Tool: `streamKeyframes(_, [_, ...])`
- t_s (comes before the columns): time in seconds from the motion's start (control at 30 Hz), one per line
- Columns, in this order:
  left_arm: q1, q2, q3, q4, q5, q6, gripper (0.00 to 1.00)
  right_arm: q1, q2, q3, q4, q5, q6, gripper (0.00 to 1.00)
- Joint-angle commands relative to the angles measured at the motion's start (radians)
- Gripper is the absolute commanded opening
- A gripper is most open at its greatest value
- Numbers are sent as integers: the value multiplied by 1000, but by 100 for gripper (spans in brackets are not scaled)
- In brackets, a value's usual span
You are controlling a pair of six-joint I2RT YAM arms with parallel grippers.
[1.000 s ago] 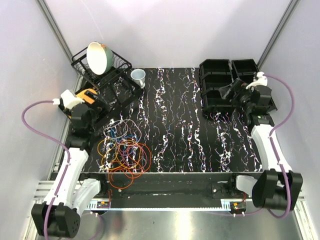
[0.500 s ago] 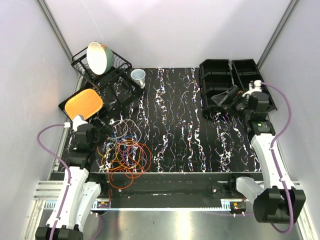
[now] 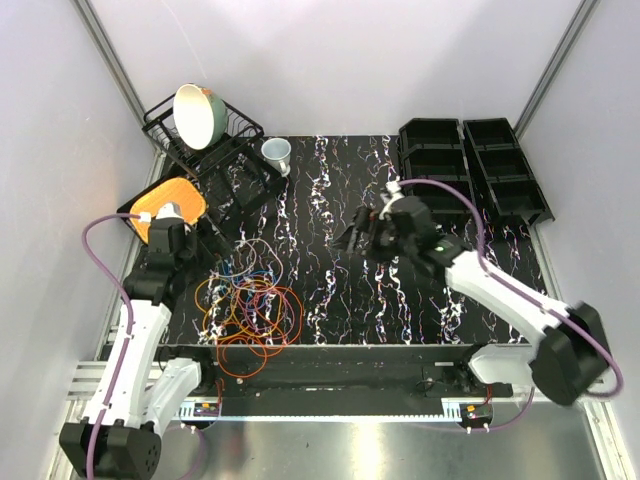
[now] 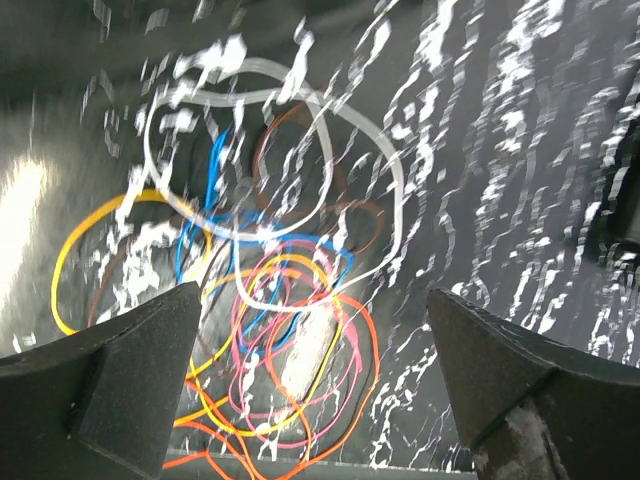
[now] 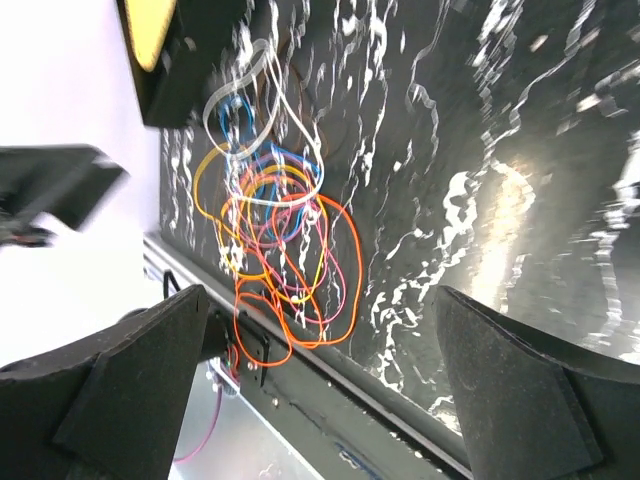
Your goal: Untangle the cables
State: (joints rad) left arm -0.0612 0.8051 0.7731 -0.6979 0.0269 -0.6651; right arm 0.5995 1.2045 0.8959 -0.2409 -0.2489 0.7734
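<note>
The cables (image 3: 255, 300) lie in one tangled heap of thin loops at the front left of the black marbled table (image 3: 400, 300). They are orange, yellow, pink, blue and whitish. An orange loop (image 3: 240, 358) hangs over the table's front edge. My left gripper (image 3: 212, 246) hovers open just behind the heap's left side. In the left wrist view the cables (image 4: 270, 300) show between and beyond the open left gripper (image 4: 313, 295). My right gripper (image 3: 352, 236) is open above the table's middle, right of the heap. In the right wrist view the cables (image 5: 280, 250) lie ahead of the right gripper (image 5: 320, 290). Neither gripper holds anything.
A black dish rack (image 3: 225, 150) with a pale bowl (image 3: 195, 115) stands at the back left, with a small white cup (image 3: 277, 152) beside it. An orange pad on a black tray (image 3: 168, 203) lies behind my left arm. Black bins (image 3: 470, 165) stand at the back right.
My right arm has swung from the bins at the back right to the table's middle, towards the cables. My left gripper dipped towards the heap, then drew back a little. Both stayed open.
</note>
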Motion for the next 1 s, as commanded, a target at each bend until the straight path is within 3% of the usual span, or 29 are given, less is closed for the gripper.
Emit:
streamKeyframes(0.0, [1,-3,23,24,127,113,99,57,156,55,173,-16,82,100])
streamKeyframes(0.13, [-6,48,-21,-1,145,64,99,123,413,171,227,-65,87,96])
streamKeyframes(0.23, [-29,97,-75,11,165,-30,85,160,557,311,232,-98,87,95])
streamKeyframes(0.33, [-107,76,-113,20,21,-85,80,166,644,356,276,-119,104,95])
streamKeyframes(0.47, [-157,69,-155,74,-67,-96,75,166,701,400,284,-138,101,94])
streamKeyframes(0.7, [-226,226,-100,120,-205,-62,68,168,710,368,287,-156,78,95])
streamKeyframes(0.97, [-273,311,-37,152,-285,-62,68,168,693,314,316,-173,66,94])
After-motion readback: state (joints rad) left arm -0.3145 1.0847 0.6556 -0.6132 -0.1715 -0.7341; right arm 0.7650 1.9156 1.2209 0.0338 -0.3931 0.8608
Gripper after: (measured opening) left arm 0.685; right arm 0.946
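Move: The cable tangle's middle lies about 4 cm back, 6 cm right and some 15 cm below my left hand; from my right hand it is roughly 20 cm left, 5 cm back and 18 cm down. The white cable loop sits on its far side, about 3 cm ahead and 5 cm right of my left hand, which is some 22 cm left and 3 cm ahead of my right. The yellow board is about 15 cm ahead and 14 cm left of my left hand. I bring both hands in over the cables. My right swings about 15 cm left while sinking 10 cm and edging forward, turning slightly counter-clockwise, then stays poised with fingers open beside the tangle. My left drops some 10 cm towards its far part, drifting right and tipping its fingers about 15 degrees further down as they close by roughly a third, still gripping nothing. ##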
